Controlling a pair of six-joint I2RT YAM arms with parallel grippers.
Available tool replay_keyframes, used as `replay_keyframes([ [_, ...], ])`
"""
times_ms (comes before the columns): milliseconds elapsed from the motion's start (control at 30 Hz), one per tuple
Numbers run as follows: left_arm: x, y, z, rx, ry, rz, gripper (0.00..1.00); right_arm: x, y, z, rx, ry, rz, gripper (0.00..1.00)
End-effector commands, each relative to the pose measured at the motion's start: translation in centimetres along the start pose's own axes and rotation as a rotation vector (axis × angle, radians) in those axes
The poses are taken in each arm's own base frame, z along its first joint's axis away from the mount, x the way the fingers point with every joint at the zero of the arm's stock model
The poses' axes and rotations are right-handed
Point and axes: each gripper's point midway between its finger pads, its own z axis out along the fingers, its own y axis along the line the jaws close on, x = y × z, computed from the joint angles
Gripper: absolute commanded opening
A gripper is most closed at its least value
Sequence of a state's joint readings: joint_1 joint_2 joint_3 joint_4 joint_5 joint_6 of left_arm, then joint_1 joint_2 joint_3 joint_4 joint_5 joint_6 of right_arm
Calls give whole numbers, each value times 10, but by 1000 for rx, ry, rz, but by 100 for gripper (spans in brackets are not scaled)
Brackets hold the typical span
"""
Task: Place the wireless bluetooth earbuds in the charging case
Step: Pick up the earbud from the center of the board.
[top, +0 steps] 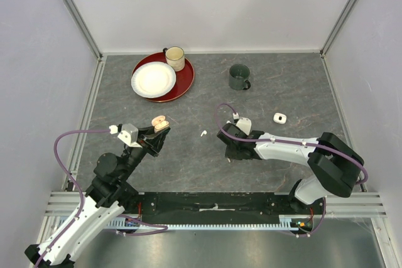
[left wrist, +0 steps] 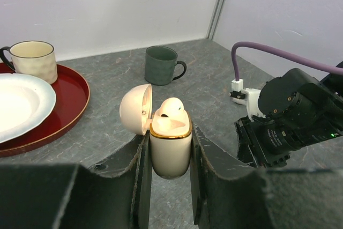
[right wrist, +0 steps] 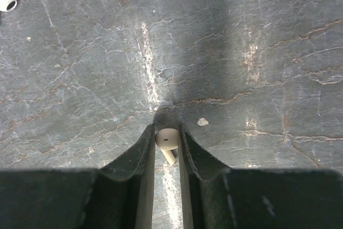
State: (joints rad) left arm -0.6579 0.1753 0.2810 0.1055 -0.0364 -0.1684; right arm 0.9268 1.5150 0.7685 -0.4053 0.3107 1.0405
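Observation:
My left gripper [left wrist: 169, 132] is shut on a pale peach charging case [left wrist: 170, 151] and holds it upright above the table. Its lid [left wrist: 135, 109] hangs open to the left, and one peach earbud [left wrist: 171, 107] sits in it. In the top view the case [top: 161, 122] is left of centre. My right gripper [right wrist: 167, 130] points down at the table, its fingers pressed against both sides of a peach earbud [right wrist: 166, 139] whose stem points toward the camera. A white earbud [top: 203, 133] lies loose on the table between the arms, with my right gripper [top: 231, 154] just to its right.
A red tray [top: 186, 80] at the back left carries a white plate [top: 153, 80] and a cream mug [top: 175, 58]. A dark green mug [top: 239, 76] stands at the back centre. A small white case [top: 279, 118] lies right of the right gripper.

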Motion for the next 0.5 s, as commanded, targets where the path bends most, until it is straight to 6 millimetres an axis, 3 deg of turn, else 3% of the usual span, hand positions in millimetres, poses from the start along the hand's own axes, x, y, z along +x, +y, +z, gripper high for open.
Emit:
replay_keyframes([
  [0,-15,-3,2,7,-48,-32,2,-3,-3,-9,-3,-24,-47,11],
  [100,-14,-9,4,36,-44,-33,2,-33,15,-36,-92,-145,-42,0],
  [167,-17,-16,7,78,-60,-35,2,-53,22,-52,-134,-233,-29,0],
  [300,-21,-26,10,135,-103,-58,2,-98,44,-107,-314,-411,60,0],
  [467,-26,-40,19,210,-130,-83,2,-130,64,-165,-525,-557,150,0],
])
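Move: From the right hand, which already has the earbud pinched at the table, the charging case is about 22 cm to the left, roughly level fore and aft, and some 24 cm up. A nearer loose earbud lies about 8 cm ahead and 9 cm left of the right hand, another straight ahead some 12 cm, both at table height. For the left hand, still holding the open case, the pinched earbud lies about 22 cm to the right and 24 cm down, roughly level fore and aft. Rising almost straight up off the table by about 16 cm, the right hand keeps its pinch on the earbud and drifts slightly forward, slowly at first, then fast, closing on the case. On the way its wrist swings the down-pointing fingers up and outward, its left side lifting too, some 30 degrees in all. The left hand carries the case a couple of centimetres right and slightly up to meet it. ##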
